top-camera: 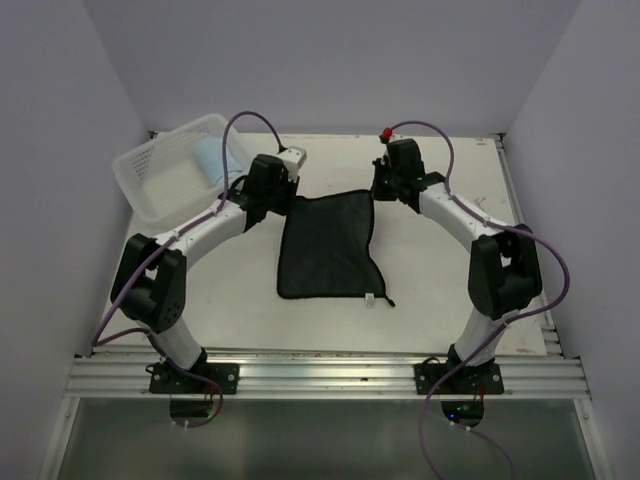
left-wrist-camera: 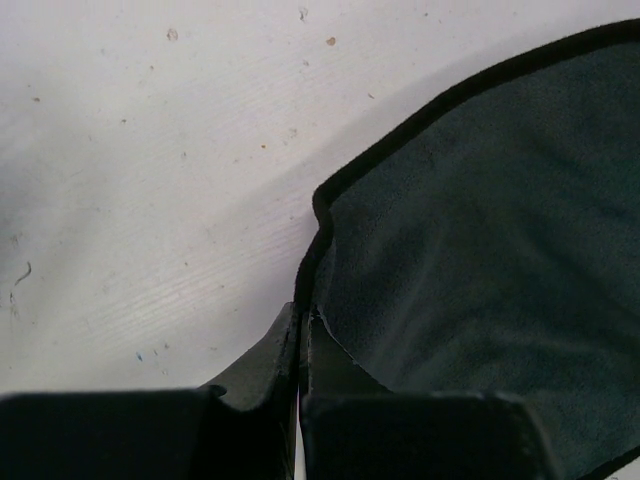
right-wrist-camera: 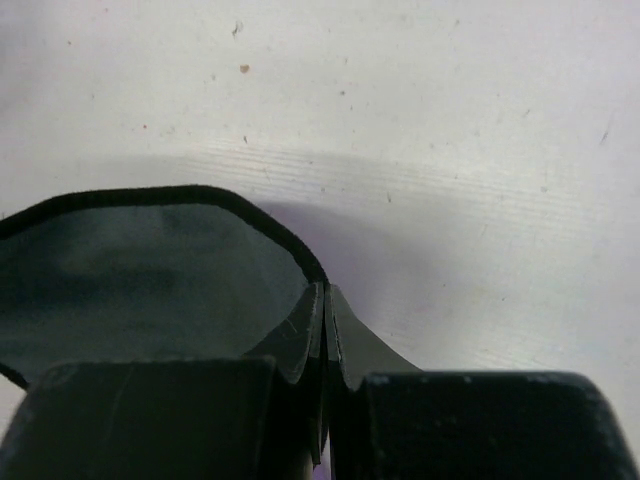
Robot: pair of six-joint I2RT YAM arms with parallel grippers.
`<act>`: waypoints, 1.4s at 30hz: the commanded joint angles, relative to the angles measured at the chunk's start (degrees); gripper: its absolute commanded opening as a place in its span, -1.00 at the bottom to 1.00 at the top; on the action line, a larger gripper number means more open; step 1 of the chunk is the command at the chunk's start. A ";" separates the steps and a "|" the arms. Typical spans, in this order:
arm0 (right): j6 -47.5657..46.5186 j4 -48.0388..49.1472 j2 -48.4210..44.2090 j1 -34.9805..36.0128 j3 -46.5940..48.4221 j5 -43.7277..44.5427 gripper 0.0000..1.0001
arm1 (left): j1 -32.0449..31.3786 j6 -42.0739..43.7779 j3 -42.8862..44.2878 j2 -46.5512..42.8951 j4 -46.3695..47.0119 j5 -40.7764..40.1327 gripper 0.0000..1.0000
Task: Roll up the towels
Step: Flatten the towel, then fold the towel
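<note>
A dark grey-black towel [top-camera: 330, 247] lies spread in the middle of the white table, its far edge lifted a little. My left gripper [top-camera: 283, 196] is shut on the towel's far left corner; in the left wrist view the cloth [left-wrist-camera: 480, 250] runs right from the pinched edge between my fingers [left-wrist-camera: 300, 320]. My right gripper [top-camera: 384, 190] is shut on the far right corner, and the cloth [right-wrist-camera: 140, 280] hangs left of the closed fingers [right-wrist-camera: 326, 295]. A light blue towel [top-camera: 208, 158] lies inside the basket at the far left.
A white plastic lattice basket [top-camera: 150, 172] stands at the table's far left corner, close behind the left arm. A small white tag [top-camera: 370, 297] shows at the towel's near right corner. Walls close in the table on three sides.
</note>
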 commanded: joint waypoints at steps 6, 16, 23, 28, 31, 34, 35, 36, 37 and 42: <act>-13.65 -5.04 -7.57 -0.15 1.41 7.19 -1.00 | 0.18 -2.11 -4.47 -3.65 9.66 0.68 -0.88; -12.43 -1.09 -15.03 0.73 -9.39 3.94 -1.00 | 0.18 -10.10 -14.82 -9.88 18.08 4.10 -0.63; -11.11 0.94 -21.37 1.35 -16.87 1.92 -1.00 | 0.18 -13.36 -18.72 -9.19 22.14 7.26 -0.53; -9.18 0.15 -21.02 1.35 -18.36 2.97 -1.00 | 0.18 -11.96 -9.07 -1.22 20.31 6.66 -0.04; -8.48 0.41 -21.02 1.35 -19.33 2.54 -1.00 | 0.27 -11.16 2.61 6.15 14.25 6.21 0.14; -7.95 1.72 -22.25 1.35 -21.52 2.54 -1.00 | 0.35 -12.04 14.31 13.54 5.90 6.74 0.18; -7.95 2.25 -22.78 1.35 -22.32 2.45 -1.00 | 0.35 -12.65 16.07 14.88 5.01 7.18 0.18; -7.69 2.87 -23.30 1.35 -23.11 2.18 -1.00 | 0.44 -13.79 18.53 16.03 3.96 7.88 0.19; -7.68 3.66 -24.27 1.35 -24.51 2.01 -1.00 | 0.44 -14.41 19.34 17.86 3.51 9.02 0.22; -6.90 4.45 -26.56 1.61 -27.42 1.13 -1.00 | 0.79 -16.61 20.84 20.34 1.31 10.43 0.25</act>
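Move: Both hands hold the dark towel up by its far edge, the left at the far-left corner. The towel's middle is about 8 cm back, 9 cm right and 11 cm below the left hand. The near-left corner lies 18 cm back and 3 cm left of that hand; the white basket, 25 cm left and 11 cm farther out. From the right hand the towel's middle is 10 cm back and 12 cm left, the white tag 21 cm back and 1 cm left. The left fingers let go of the towel's far-left corner as that hand eases back about 4 cm, then open past half and swing forward some 11 cm and right 7 cm, rolled left side down, to end above the shifted corner. The right hand keeps its pinch on the edge, lifting and going right first, then drawing it back about 11 cm and sinking to slightly below its starting height. ##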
